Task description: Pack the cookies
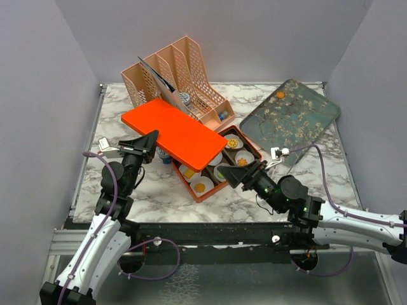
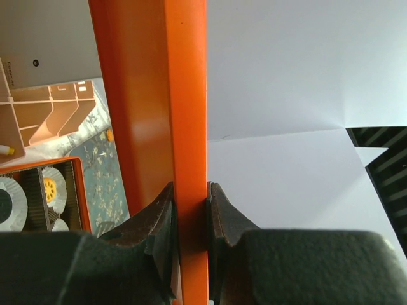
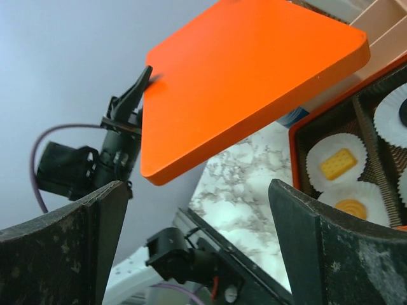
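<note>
My left gripper [image 1: 147, 140] is shut on the edge of a flat orange lid [image 1: 175, 131] and holds it above the left part of the orange box [image 1: 254, 152]. In the left wrist view the jaws clamp the lid's rim [image 2: 189, 127]. The box holds white paper cups with cookies: an orange round [image 1: 232, 143], another orange round [image 1: 242, 162], one more [image 1: 200, 187], a yellow-orange square [image 3: 338, 163] and a black round [image 3: 402, 113]. One loose orange cookie [image 1: 280, 94] lies on the floral tray [image 1: 292, 121]. My right gripper [image 1: 236, 176] is open and empty at the box's near edge.
A peach file organiser [image 1: 178, 79] stands at the back behind the lid. A blue-and-white tin [image 1: 163, 153] peeks out under the lid. The marble table [image 1: 152, 190] ends at a metal rail in front. Grey walls close in on both sides.
</note>
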{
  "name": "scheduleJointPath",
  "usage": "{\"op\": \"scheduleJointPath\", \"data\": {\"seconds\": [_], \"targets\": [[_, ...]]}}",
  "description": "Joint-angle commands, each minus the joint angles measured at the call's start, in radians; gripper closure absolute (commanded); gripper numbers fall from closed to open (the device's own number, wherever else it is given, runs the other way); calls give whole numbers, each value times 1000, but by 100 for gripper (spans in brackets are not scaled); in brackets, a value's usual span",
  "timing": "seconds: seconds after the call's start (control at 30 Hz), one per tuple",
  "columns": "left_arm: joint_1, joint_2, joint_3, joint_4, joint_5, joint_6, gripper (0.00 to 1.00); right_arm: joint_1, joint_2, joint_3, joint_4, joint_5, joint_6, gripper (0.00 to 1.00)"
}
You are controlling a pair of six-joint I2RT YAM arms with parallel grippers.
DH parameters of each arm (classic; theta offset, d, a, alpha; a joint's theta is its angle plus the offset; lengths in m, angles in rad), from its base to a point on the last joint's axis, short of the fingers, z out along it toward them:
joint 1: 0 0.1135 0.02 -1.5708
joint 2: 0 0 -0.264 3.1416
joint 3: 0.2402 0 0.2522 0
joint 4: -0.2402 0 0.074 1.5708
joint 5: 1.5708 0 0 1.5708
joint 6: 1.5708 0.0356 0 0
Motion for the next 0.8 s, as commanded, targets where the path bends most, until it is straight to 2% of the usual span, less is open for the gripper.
{"op": "scheduleJointPath", "data": {"seconds": [0.0,0.2,0.43,0.6,0.77], "targets": [[1,-28,-11,126,-27,-3,100,-5,41,-9,54,84,210,0],[-3,-44,-21,143,-18,-13,100,-12,173,24,141,112,300,4],[-23,-70,-45,157,-14,-27,100,-79,320,50,311,22,368,9],[-45,-95,-69,161,-14,-27,100,-114,408,87,430,-62,392,16],[-63,-136,-116,159,-20,-25,100,-118,455,140,444,-113,380,28]]}}
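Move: The right hand, wide open, has the orange lid's free right end about 6 cm ahead and 4 cm to its left, roughly level with it. The cookie box's middle is some 9 cm ahead, 2 cm left and 16 cm below; the blue tub is about 12 cm ahead, 20 cm left and 15 cm below. For the left hand, already gripping the lid's near edge, the box is about 20 cm right, 3 cm back and 17 cm below. The left hand keeps its pinch on the lid's near edge, easing back about 2 cm, while the right brings its jaws around the lid's right end, one finger above and one below. The right hand goes some 5 cm forward and as far left, dipping about 3 cm and rising again, rolling its left side up some 15 degrees, fingers starting to close; whether they touch can't be seen. ##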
